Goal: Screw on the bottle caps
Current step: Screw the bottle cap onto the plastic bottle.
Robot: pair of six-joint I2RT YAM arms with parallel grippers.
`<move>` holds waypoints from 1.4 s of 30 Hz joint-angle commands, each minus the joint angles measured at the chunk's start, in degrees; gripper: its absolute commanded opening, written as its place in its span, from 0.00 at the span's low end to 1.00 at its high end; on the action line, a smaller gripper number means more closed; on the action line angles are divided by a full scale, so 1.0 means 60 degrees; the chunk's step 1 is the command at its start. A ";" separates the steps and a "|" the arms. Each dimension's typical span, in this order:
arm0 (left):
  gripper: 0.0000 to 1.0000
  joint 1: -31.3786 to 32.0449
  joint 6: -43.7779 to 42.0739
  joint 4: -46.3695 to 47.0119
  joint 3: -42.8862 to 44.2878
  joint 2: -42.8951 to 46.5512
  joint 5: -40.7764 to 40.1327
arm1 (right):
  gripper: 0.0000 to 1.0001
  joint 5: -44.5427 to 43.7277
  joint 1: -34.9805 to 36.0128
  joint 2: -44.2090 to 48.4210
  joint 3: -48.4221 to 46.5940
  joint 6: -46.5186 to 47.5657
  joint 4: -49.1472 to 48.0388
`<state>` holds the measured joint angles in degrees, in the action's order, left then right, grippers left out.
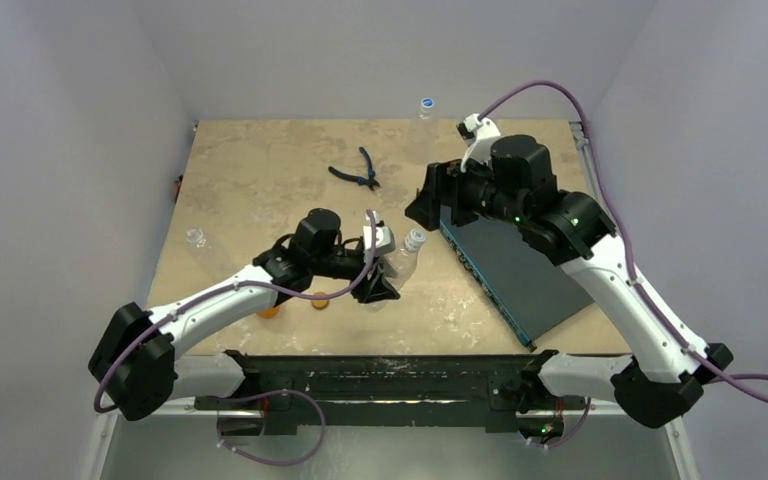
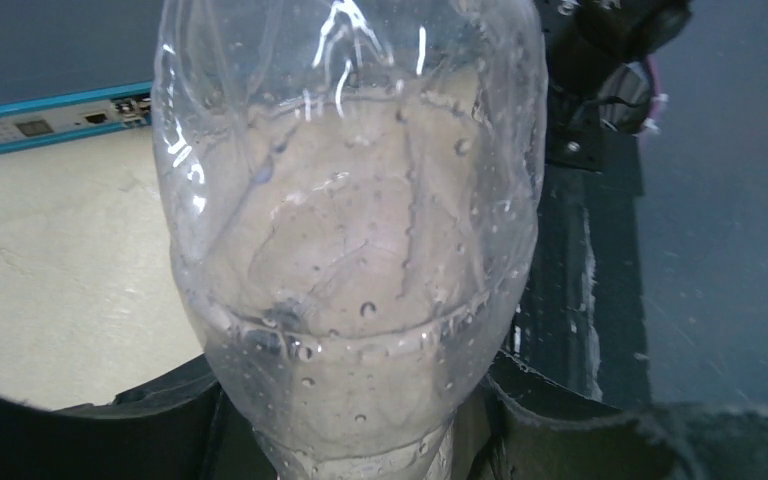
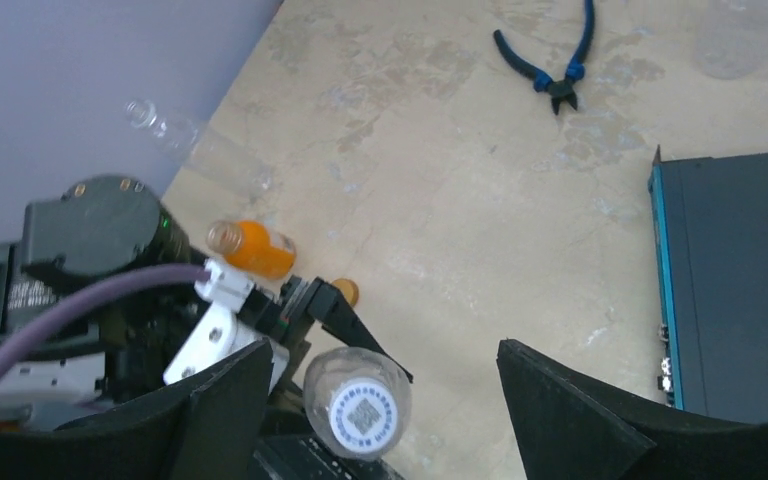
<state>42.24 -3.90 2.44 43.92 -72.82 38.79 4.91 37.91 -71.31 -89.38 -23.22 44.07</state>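
Note:
My left gripper is shut on the lower body of a clear bottle, which tilts up toward the right arm. That bottle fills the left wrist view. A white cap with blue print sits on its neck. My right gripper is open just above that cap, which lies nearer its left finger, and touches nothing. A small orange bottle stands uncapped on the table with a flat orange cap next to it. Another clear bottle stands uncapped at the left edge.
Blue-handled pliers lie at mid-table toward the back. A dark box with a blue edge lies on the right, under the right arm. A clear bottle with a blue cap stands at the back edge.

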 commanded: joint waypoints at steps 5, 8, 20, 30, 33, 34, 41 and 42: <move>0.00 -0.0228 -0.0824 -0.2413 0.0419 0.1276 0.2575 | 0.78 0.3335 0.0039 0.1717 0.1181 0.1654 -0.0765; 0.00 -0.0240 -0.0964 -0.2637 0.0362 0.1655 0.2625 | 0.76 0.4449 0.0031 0.1799 0.1538 0.1855 -0.0889; 0.00 -0.0236 -0.1302 -0.3162 0.0304 0.1957 0.2756 | 0.67 0.6347 0.0052 0.1434 0.1673 0.2298 -0.1094; 0.00 -0.0231 -0.1352 -0.3242 0.0310 0.1927 0.2695 | 0.58 0.6095 0.0116 0.0957 0.1480 0.2761 -0.0584; 0.00 -0.0239 -0.1353 -0.3243 0.0272 0.1895 0.2650 | 0.56 0.6083 0.0157 0.0930 0.1398 0.2757 -0.0539; 0.00 -0.0230 -0.1351 -0.3245 0.0268 0.1876 0.2631 | 0.55 0.6071 0.0169 0.0917 0.1369 0.2757 -0.0511; 0.00 -0.0231 -0.1343 -0.3213 0.0290 0.1799 0.2559 | 0.51 0.6032 0.0259 0.0884 0.1231 0.2750 -0.0374; 0.00 -0.0241 -0.1342 -0.3213 0.0283 0.1777 0.2559 | 0.51 0.6048 0.0283 0.0871 0.1225 0.2742 -0.0360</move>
<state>41.19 -10.35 -17.72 44.49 -61.87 53.25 40.47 39.03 -66.37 -79.42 -7.81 41.67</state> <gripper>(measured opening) 0.488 0.513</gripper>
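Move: For the open right hand, the bottle's cap is about 5 cm below, 2 cm back and 2 cm to its left, already on the neck of the plastic bottle. Far below that hand lie the brown cap, some 23 cm left and 4 cm back, and the grey case, roughly 24 cm right and 12 cm ahead. The left hand grips the bottle low down, so the bottle's cap is about 12 cm above it, 5 cm ahead and 6 cm to its right. The right hand swings back some 10 cm and about 4 cm left towards the bottle's cap, turning roughly 40 degrees counter-clockwise, rising slightly before sinking late to a little below its start, while its fingers narrow from nearly wide open to about half to straddle the cap. Keeping its grip on the bottle, the left hand draws it back about 7 cm, left and slightly up, turning clockwise a little, then holds it still for the second half while the right hand finishes closing in. ##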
